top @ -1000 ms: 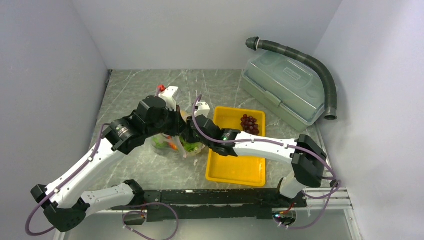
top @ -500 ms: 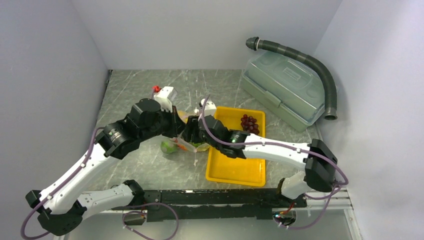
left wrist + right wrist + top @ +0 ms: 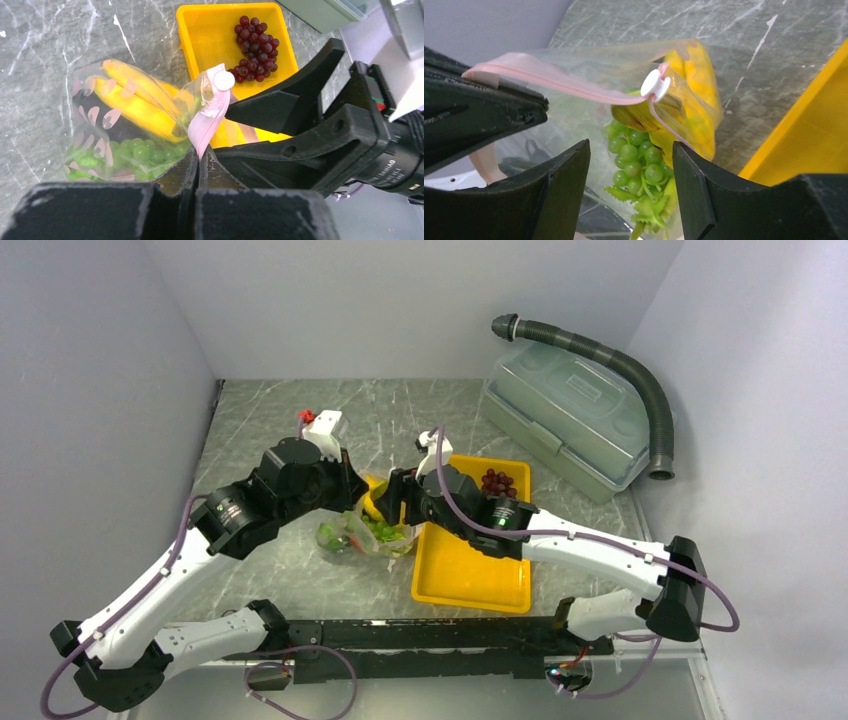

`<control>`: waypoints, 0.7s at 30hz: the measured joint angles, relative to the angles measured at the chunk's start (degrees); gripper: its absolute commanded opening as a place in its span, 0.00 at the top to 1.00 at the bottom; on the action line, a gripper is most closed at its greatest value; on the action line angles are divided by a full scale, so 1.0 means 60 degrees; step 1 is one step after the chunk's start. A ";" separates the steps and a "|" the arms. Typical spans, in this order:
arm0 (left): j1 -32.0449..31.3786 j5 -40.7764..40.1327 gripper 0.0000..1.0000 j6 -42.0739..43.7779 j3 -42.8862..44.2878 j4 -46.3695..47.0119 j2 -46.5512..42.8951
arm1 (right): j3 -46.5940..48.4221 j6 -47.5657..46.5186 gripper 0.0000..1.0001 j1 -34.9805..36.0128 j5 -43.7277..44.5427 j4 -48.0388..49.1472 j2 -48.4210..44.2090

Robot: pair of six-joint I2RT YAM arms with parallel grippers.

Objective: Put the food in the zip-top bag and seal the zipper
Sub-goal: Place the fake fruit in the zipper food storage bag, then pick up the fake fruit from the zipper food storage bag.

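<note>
The zip-top bag (image 3: pixel 368 532) hangs over the table between both arms. My left gripper (image 3: pixel 199 152) is shut on its pink zipper (image 3: pixel 212 107), just below the white slider (image 3: pixel 224 80). Inside the bag I see yellow bananas (image 3: pixel 132 100), green grapes (image 3: pixel 636 155), a dark eggplant (image 3: pixel 95 107) and leafy greens. My right gripper (image 3: pixel 630 147) stands open, its fingers (image 3: pixel 569 172) just in front of the bag's open mouth without pinching it. Dark red grapes (image 3: pixel 498 483) lie in the yellow tray (image 3: pixel 470 570). From above, the left gripper (image 3: pixel 350 490) and right gripper (image 3: pixel 392 502) face each other.
The yellow tray sits right of the bag, under the right arm. A translucent grey-green lidded box (image 3: pixel 570 420) stands at the back right with a grey corrugated hose (image 3: pixel 625 365) curving round it. White walls close in the marbled table (image 3: pixel 260 430).
My right gripper has opened and drawn back to the right toward the tray. The left gripper keeps hold of the zipper, and the bag has shifted slightly right.
</note>
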 measured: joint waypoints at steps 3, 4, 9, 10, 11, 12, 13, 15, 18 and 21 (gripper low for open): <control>0.0000 -0.0138 1.00 0.0004 0.0000 0.0000 0.0000 | 0.0160 -0.0244 0.37 -0.0004 0.0000 -0.0594 -0.0186; 0.0000 -0.0153 1.00 0.0007 0.0000 0.0000 0.0000 | 0.0175 -0.0313 0.38 -0.0007 0.0007 -0.0765 -0.0266; 0.0000 -0.0200 1.00 0.0051 0.0000 -0.0011 0.0000 | 0.0117 -0.0601 0.37 -0.0022 0.0302 -0.1665 -0.1060; 0.0000 -0.0204 1.00 0.0062 0.0000 -0.0015 0.0000 | 0.0098 -0.0627 0.36 -0.0033 0.0390 -0.1792 -0.1246; 0.0000 -0.0204 1.00 0.0076 0.0000 -0.0018 0.0000 | 0.0058 -0.0667 0.36 -0.0055 0.0510 -0.1927 -0.1483; 0.0000 -0.0204 1.00 0.0076 0.0000 -0.0022 0.0000 | 0.0015 -0.0696 0.36 -0.0109 0.0619 -0.2062 -0.1730; 0.0000 -0.0204 1.00 0.0080 0.0000 -0.0018 0.0000 | -0.0018 -0.0725 0.36 -0.0193 0.0725 -0.2222 -0.1963; 0.0000 -0.0204 1.00 0.0084 0.0000 -0.0018 0.0000 | -0.0073 -0.0783 0.36 -0.0437 0.0929 -0.2528 -0.2331; 0.0000 -0.0215 1.00 0.0106 0.0000 -0.0018 0.0000 | -0.0102 -0.0871 0.33 -0.1024 0.1137 -0.3024 -0.2699; 0.0000 -0.0244 1.00 0.0178 0.0000 -0.0015 0.0000 | -0.0200 -0.0947 0.30 -0.1858 0.1177 -0.3435 -0.2867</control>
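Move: The red grapes, the next fruit, lie about 21 cm to the right hand's right, 12 cm farther out and some 20 cm below, towards the far right corner of the yellow tray, whose middle is about 15 cm right and 2 cm ahead. The mouth of the zip bag is right beside the hand, about 3 cm left and 2 cm back. From the left hand the grapes are roughly 28 cm right and 12 cm ahead. The right hand, already open and empty, draws away from the bag mouth and sweeps about 14 cm to the right over the yellow tray towards the red grapes, rising 2 to 3 cm and curving forward late while it turns clockwise some 15 degrees with the fingers kept open. The left hand stays in place and keeps its shut fingers pinched on the bag's pink zipper rim. ##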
